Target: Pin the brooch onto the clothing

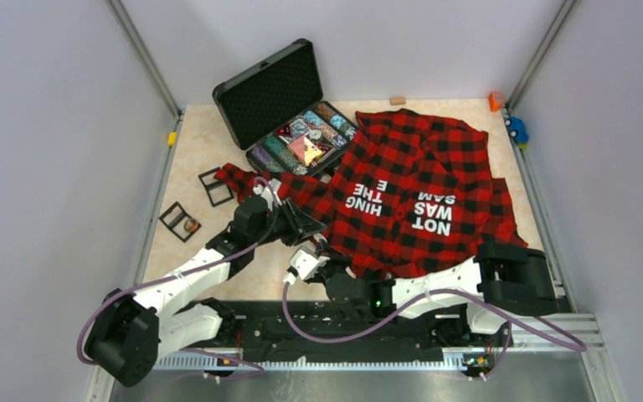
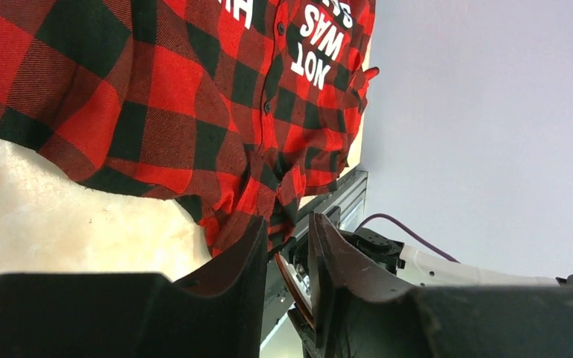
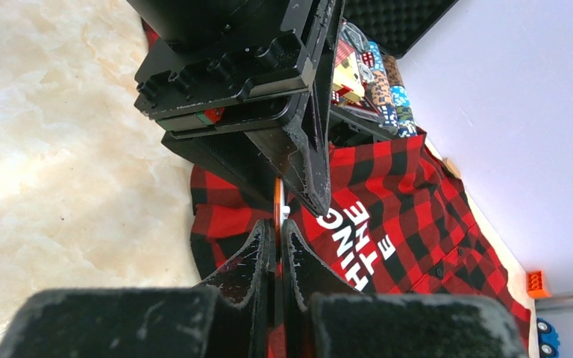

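The clothing [image 1: 419,193], a red-and-black checked shirt with white lettering, lies spread over the right half of the table. It also fills the top of the left wrist view [image 2: 194,97]. My right gripper [image 3: 277,227] is shut on the brooch [image 3: 277,201], a thin disc with an orange rim seen edge-on, held above the shirt's near-left hem. My left gripper [image 2: 287,227] faces it at close range. Its jaws stand a little apart, and the brooch [image 2: 296,283] shows in the gap, close to the right finger [image 2: 328,261]. In the top view both grippers meet at the hem [image 1: 311,241], and the brooch is hidden there.
A black case [image 1: 272,88] stands open at the back, its tray [image 1: 306,138] full of small colourful pieces. Two small black frames [image 1: 215,186] [image 1: 180,220] lie at the left. A wooden block [image 1: 398,100] and small toys [image 1: 495,101] [image 1: 516,130] sit at the back right.
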Controlling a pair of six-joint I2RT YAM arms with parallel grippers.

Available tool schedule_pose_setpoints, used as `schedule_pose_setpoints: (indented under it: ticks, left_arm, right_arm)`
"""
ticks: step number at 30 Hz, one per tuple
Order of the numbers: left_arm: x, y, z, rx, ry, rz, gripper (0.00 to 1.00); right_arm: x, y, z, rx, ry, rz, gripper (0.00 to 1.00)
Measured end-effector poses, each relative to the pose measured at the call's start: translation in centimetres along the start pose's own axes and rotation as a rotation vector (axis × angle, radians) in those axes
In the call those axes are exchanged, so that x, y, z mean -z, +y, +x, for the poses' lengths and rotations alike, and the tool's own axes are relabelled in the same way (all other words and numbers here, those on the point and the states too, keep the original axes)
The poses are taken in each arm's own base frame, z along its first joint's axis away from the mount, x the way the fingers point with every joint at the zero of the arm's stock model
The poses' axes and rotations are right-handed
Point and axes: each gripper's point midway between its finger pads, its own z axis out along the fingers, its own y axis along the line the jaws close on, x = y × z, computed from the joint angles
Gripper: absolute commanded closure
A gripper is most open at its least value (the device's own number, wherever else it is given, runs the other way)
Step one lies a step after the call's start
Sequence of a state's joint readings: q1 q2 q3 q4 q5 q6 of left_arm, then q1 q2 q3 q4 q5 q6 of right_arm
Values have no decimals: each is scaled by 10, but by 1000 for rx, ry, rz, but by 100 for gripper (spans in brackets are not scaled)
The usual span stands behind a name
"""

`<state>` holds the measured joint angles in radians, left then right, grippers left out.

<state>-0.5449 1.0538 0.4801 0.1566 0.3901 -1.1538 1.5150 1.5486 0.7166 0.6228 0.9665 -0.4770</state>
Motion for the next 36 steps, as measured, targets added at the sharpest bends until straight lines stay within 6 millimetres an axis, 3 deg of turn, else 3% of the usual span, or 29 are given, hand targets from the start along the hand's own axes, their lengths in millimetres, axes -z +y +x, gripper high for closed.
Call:
schedule_pose_setpoints:
  ticks: [11, 13, 23, 26, 32, 36]
  left_arm:
    - [1, -1, 3, 6, 15, 5, 100]
    - [1, 0, 3, 9, 15, 1, 100]
    - [9, -11, 0, -12, -12, 31, 100]
    - [11, -13, -5, -23, -39, 35, 100]
    - [18, -14, -23, -90, -127, 38, 100]
    - [24, -18, -31, -161, -168, 50, 100]
  right_arm:
    - [-1, 9, 1, 37, -10, -25, 100]
    - [-2, 12, 1, 49, -9, -27, 100]
    - [1, 10, -5, -18, -11, -43, 42]
    - [7, 4, -14, -92, -26, -67, 35]
    - [30, -18, -32, -311, -70, -151, 32]
    - [36, -36, -30, -486, -76, -233, 30]
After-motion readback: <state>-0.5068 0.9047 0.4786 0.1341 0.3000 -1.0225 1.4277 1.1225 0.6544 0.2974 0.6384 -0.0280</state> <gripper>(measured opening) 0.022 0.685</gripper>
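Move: The brooch stands edge-on between the two grippers, in the right gripper's shut tips and between the left gripper's partly open ones: about 1 cm ahead, 2 cm right and 1 cm below the left hand, and 1 cm ahead and 1 cm left of the right hand. The shirt lies some 15 cm below: from the left hand, the sleeve is about 13 cm ahead and 11 cm left, the HING/THE lettering 12 cm ahead and 11 cm right. Hold the left gripper in place and shut its fingers on the brooch while the right keeps its grip and eases about 1 cm left and down. Once the left has closed, open the right fingers wide and draw that hand up some 5 cm, then also right and back, rolling its left side up and tipping down. Meanwhile lift the left hand about 3 cm, going left and a little forward. ##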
